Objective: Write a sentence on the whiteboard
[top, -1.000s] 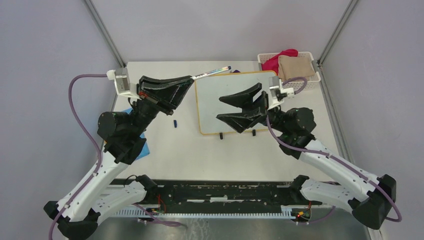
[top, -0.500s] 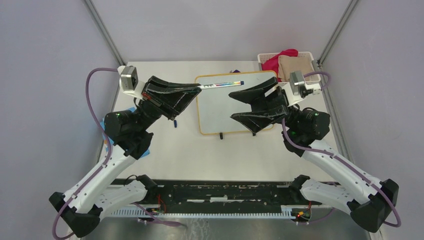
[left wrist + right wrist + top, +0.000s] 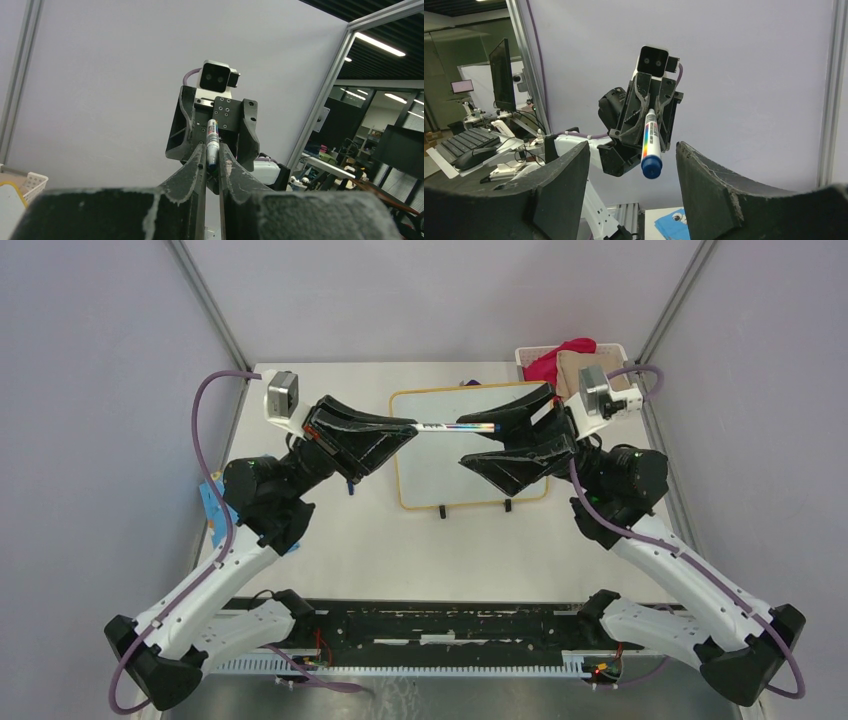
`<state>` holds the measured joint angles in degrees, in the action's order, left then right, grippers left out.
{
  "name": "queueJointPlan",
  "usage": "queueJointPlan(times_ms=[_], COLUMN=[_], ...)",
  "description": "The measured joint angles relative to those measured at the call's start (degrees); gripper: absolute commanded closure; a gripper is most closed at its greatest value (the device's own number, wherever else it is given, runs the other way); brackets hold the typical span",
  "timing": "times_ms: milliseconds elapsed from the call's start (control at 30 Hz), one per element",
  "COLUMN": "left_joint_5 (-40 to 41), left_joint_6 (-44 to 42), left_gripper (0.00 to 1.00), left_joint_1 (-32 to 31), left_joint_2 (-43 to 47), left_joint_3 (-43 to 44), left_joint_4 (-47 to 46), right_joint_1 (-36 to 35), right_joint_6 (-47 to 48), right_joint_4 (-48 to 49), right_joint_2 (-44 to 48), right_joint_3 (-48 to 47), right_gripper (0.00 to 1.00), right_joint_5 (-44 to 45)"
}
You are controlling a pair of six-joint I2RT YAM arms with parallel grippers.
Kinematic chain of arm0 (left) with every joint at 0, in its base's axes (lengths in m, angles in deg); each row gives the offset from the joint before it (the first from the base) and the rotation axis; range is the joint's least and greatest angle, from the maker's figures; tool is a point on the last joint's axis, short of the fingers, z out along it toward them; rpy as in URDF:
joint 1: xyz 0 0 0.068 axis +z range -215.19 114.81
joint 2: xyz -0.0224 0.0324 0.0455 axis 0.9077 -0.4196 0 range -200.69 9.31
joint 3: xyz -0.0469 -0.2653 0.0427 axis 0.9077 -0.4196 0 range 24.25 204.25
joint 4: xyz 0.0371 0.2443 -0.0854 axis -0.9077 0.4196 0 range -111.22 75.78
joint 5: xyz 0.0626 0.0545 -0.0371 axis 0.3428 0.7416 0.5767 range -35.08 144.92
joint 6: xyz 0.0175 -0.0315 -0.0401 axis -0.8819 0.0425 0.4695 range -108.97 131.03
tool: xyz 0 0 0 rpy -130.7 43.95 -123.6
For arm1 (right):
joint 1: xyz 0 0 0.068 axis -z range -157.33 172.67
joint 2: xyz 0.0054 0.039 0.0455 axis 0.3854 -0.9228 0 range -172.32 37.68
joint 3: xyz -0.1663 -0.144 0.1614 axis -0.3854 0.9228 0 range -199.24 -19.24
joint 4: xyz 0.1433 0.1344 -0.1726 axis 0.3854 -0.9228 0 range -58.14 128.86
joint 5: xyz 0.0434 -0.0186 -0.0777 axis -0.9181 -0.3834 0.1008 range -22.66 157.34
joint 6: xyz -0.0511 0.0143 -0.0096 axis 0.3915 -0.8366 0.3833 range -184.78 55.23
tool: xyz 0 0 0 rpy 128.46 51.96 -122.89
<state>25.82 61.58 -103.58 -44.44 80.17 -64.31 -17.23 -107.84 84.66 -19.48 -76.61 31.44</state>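
The whiteboard point(image 3: 452, 478), white with a yellow-orange frame, lies at the table's middle back. No sentence shows on the part of its face that I can see. My left gripper point(image 3: 411, 428) hangs above the board's left edge, shut on a white marker with a rainbow stripe point(image 3: 455, 426) that lies level and points right. In the left wrist view the marker point(image 3: 212, 140) sticks out past my gripper point(image 3: 212, 151). My right gripper point(image 3: 476, 441) faces it, open, its fingers on either side of the marker's blue end point(image 3: 651, 166) without touching it. The right wrist view shows wide gaps around that end point(image 3: 633, 148).
A small blue piece point(image 3: 352, 487) lies on the table left of the board. A blue patterned card point(image 3: 211, 506) sits at the left edge under my left arm. A white basket point(image 3: 623, 405) with red and beige cloths stands at the back right.
My left gripper swung the marker from pointing back-right to level over the board. The right gripper drew back to the right and turned to face it, so the marker's end now sits between its open fingers.
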Motion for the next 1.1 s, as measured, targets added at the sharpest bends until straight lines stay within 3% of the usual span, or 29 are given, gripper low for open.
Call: queueJointPlan(times_ms=[633,1100], left_joint_5=[2.3,3.5], left_joint_6=[-2.7,-2.8], left_gripper=[0.98,0.98], left_joint_1=[0.0,0.0], left_joint_2=[1.0,0.9], left_joint_3=[0.0,0.0], left_joint_4=[10.6,11.8], right_joint_1=[0.1,1.4], right_joint_6=[0.4,0.8], right_joint_4=[-15.3,-19.8], right_joint_2=[-3.0,-1.8], right_joint_3=[-6.1,-6.7], right_gripper=[0.47,0.59], right_joint_5=[3.9,4.0])
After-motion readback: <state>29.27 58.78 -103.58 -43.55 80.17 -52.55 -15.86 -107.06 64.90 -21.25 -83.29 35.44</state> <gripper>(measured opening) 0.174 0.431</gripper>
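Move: The marker, held by the left fingers near its writing end and pointing right, has its middle about 4 cm left and 2 cm ahead of the right hand, roughly level with it, the blue end between the open fingers. From the left hand that middle is some 6 cm right, nearly straight across. The whiteboard's middle lies about 25 cm ahead, 3 cm right and 50 cm below the right hand; the blue cap lies some 15 cm ahead, 27 cm left. Forward and a little left goes the right hand, about 4 cm and sinking slightly, taking the marker's blue end deeper between its fingers as they close partway around it; the wrist rolls and dips some 15 degrees. The left hand keeps its pinch on the writing end and carries the marker about 3 cm down and 2.5 cm forward, tipping a little. ##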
